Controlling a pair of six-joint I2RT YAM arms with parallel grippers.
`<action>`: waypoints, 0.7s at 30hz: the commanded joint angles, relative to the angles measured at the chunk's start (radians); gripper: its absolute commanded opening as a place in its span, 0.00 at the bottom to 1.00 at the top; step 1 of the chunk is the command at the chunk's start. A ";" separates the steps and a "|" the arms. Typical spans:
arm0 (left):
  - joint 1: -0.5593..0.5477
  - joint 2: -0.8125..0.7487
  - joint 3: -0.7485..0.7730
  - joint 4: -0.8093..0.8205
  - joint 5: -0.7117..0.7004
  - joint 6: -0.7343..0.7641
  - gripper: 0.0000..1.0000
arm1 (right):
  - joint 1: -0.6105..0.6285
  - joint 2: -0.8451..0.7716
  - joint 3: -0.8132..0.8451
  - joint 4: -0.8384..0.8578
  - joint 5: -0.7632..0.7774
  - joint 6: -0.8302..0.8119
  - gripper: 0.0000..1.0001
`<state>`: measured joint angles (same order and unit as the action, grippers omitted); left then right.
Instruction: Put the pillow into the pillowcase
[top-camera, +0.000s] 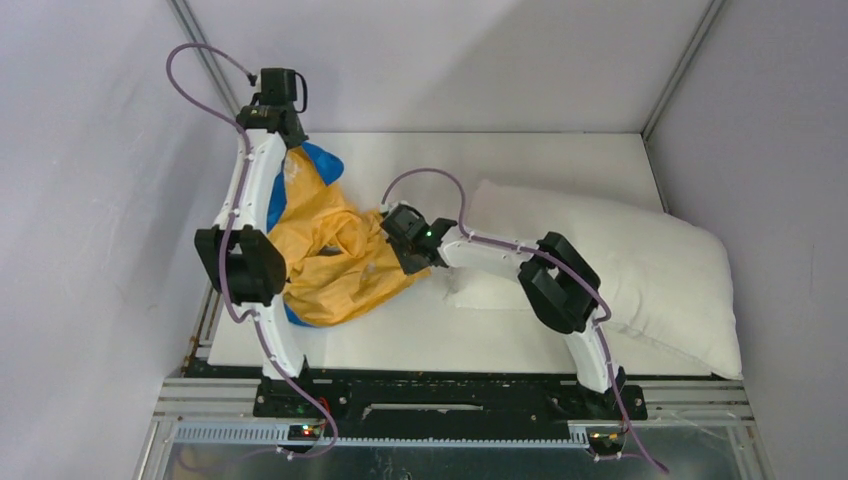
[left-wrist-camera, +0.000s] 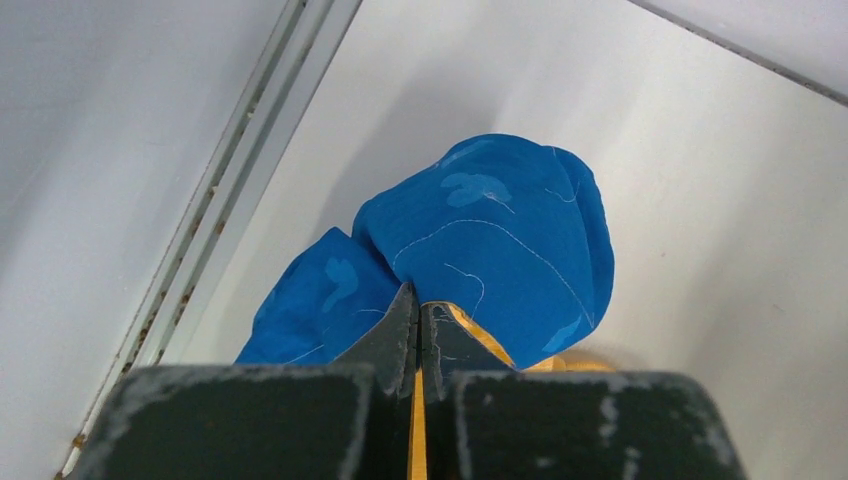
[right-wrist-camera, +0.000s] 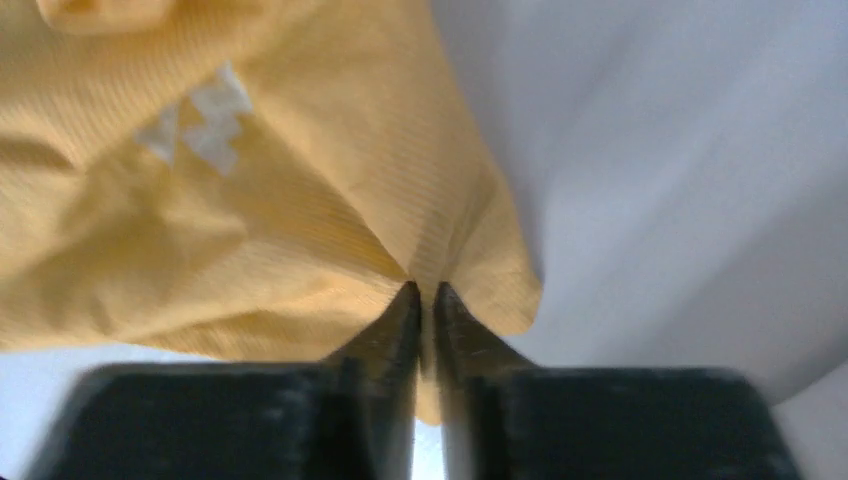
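The pillowcase (top-camera: 335, 255) is bunched at the table's left, orange-yellow face up with blue showing at its far and near edges. My left gripper (left-wrist-camera: 420, 300) is shut on the pillowcase (left-wrist-camera: 500, 240) at its far end; blue cloth bulges past the fingertips and a yellow strip runs between the jaws. My right gripper (right-wrist-camera: 424, 290) is closing on the pillowcase (right-wrist-camera: 250, 200) at its right edge, with yellow cloth between the jaws. The plump white pillow (top-camera: 640, 265) lies on the right half of the table, partly behind the right arm.
White enclosure walls with metal corner posts (top-camera: 205, 55) close in the table (top-camera: 450, 345) on three sides. The right arm's elbow (top-camera: 555, 280) reaches across the pillow's left end. The arm bases sit on a black rail (top-camera: 450, 395) at the near edge.
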<state>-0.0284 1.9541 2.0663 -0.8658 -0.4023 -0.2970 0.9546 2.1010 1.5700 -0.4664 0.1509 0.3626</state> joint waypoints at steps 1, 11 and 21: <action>0.016 -0.135 0.073 -0.009 -0.039 0.018 0.00 | -0.032 -0.072 0.154 -0.075 0.091 0.001 0.00; 0.025 -0.279 0.167 -0.041 -0.109 -0.005 0.00 | -0.223 -0.476 0.296 -0.274 0.184 -0.054 0.00; 0.062 -0.403 0.238 -0.060 -0.116 0.000 0.00 | -0.446 -0.624 0.434 -0.334 0.164 -0.087 0.00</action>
<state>0.0288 1.6264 2.2456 -0.9348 -0.4892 -0.3058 0.5240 1.5120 1.9827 -0.7536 0.3103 0.3195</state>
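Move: The right hand is low at the pillowcase's near right edge, which lies between its not yet shut fingers; the middle of the pillowcase is about 19 cm to its left and 3 cm farther out. The pillow's middle lies some 43 cm to its right, 2 cm nearer the base. The left hand still pinches the far edge up high: the pillowcase's middle is about 18 cm back, 9 cm right and 20 cm below that hand. The right fingers finish closing on the pillowcase edge and pinch it, then the hand sweeps up about 40 cm and some 22 cm to the right, a little forward, to above the pillow's left part, fingers tipping up and swinging clockwise. The left hand keeps its pinch on the far edge and rises about 20 cm while drawing back 10 cm, tipping up some 25 degrees. ##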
